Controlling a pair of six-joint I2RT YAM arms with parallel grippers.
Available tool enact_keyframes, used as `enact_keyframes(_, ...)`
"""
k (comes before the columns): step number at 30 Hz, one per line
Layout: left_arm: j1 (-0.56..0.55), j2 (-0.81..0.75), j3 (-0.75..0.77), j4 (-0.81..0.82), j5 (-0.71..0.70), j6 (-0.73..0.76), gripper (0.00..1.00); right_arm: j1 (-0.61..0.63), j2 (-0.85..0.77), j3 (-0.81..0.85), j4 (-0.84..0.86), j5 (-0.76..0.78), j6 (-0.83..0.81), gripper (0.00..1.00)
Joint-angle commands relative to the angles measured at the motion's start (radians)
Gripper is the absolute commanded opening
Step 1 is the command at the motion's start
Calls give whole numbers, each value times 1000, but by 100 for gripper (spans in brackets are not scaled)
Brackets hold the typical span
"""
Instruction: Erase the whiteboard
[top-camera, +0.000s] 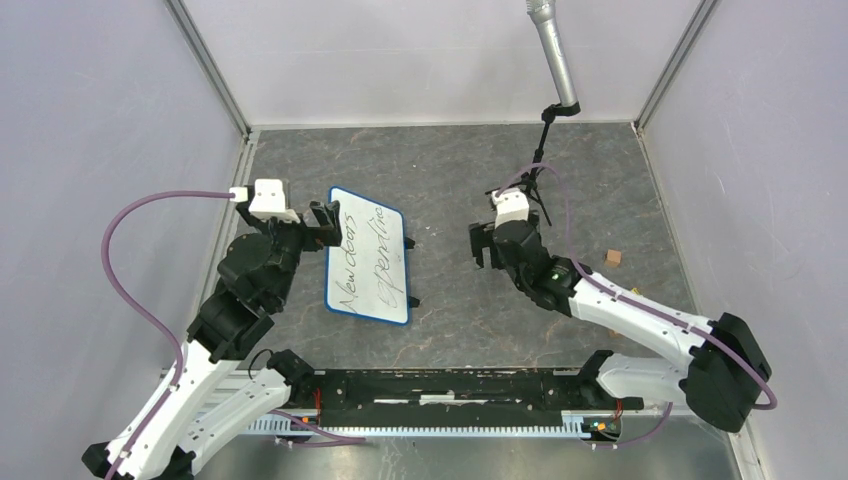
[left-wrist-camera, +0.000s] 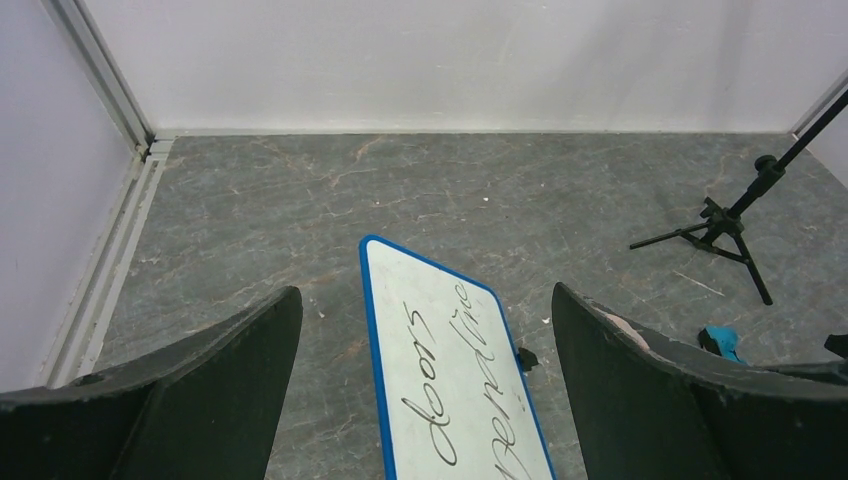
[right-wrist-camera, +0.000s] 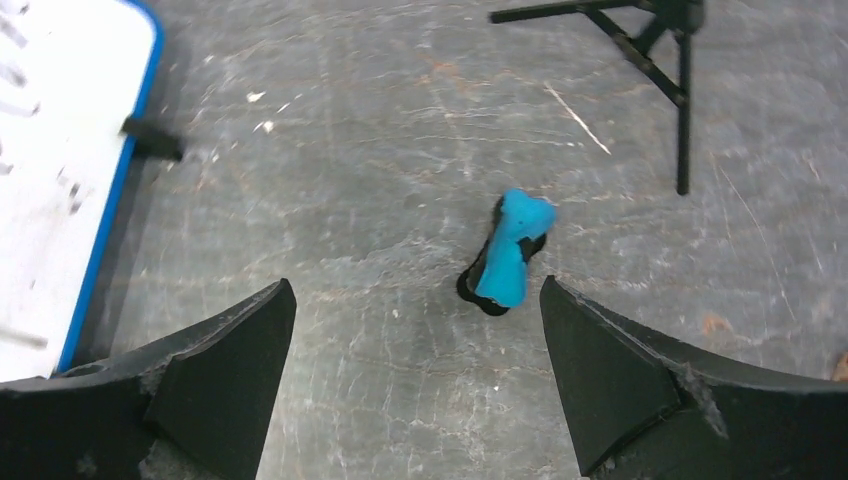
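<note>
The whiteboard (top-camera: 368, 255) stands tilted on the grey table, blue-rimmed, with black handwriting across its face. My left gripper (top-camera: 324, 219) hovers open over the board's far left corner; in the left wrist view the board (left-wrist-camera: 440, 400) runs between the spread fingers of that gripper (left-wrist-camera: 425, 300). My right gripper (top-camera: 481, 245) stands open to the right of the board. Below it, a small blue eraser (right-wrist-camera: 510, 250) with a black underside lies on the table just ahead of the open gripper (right-wrist-camera: 416, 288), touching neither finger. The board's edge (right-wrist-camera: 60, 150) shows at the left.
A black microphone tripod (top-camera: 545, 150) stands at the back right, close behind the right gripper, with its legs (right-wrist-camera: 650, 40) just beyond the eraser. A small brown block (top-camera: 614, 257) lies at the right. White walls enclose three sides; a black rail (top-camera: 440, 390) spans the near edge.
</note>
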Motion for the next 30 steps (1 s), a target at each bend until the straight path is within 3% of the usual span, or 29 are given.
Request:
enact_keyframes(1,7,-7,25,5,0,-25,100,-62,37,23,-17,140,200,98)
enact_keyframes(6,7,-12,24,7,-7,-28,100,-162,185,138,-244,240,352,98)
enact_keyframes(12,7,-21,15,13,-13,-34,100,-189,438,370,-436,195,260,98)
enact_keyframes(20,8,-6,20,8,-11,-35,100,-214,491,302,-301,91,229,96)
enact_keyframes(30,10,9,19,7,-16,-33,100,-263,530,248,-198,-21,250,70)
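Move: Some 8 cm ahead of the open right hand, 6 cm to its right and 14 cm below lies the blue-and-black eraser. From that hand the whiteboard's middle is about 28 cm left and 7 cm ahead, the tripod about 28 cm ahead and 13 cm right, and the wooden block roughly 30 cm right and 5 cm ahead. From the left hand, the eraser is about 45 cm right, 12 cm ahead and 33 cm below. Sinking about 11 cm towards the eraser, the right hand first sweeps some 6 cm right and nearly as far forward, turning about 25 degrees clockwise, then drops almost straight down. The wrist tips its fingers further down by some 20 degrees. Near the end they narrow from wide open to about three-quarters, still clear of the eraser's sides. ##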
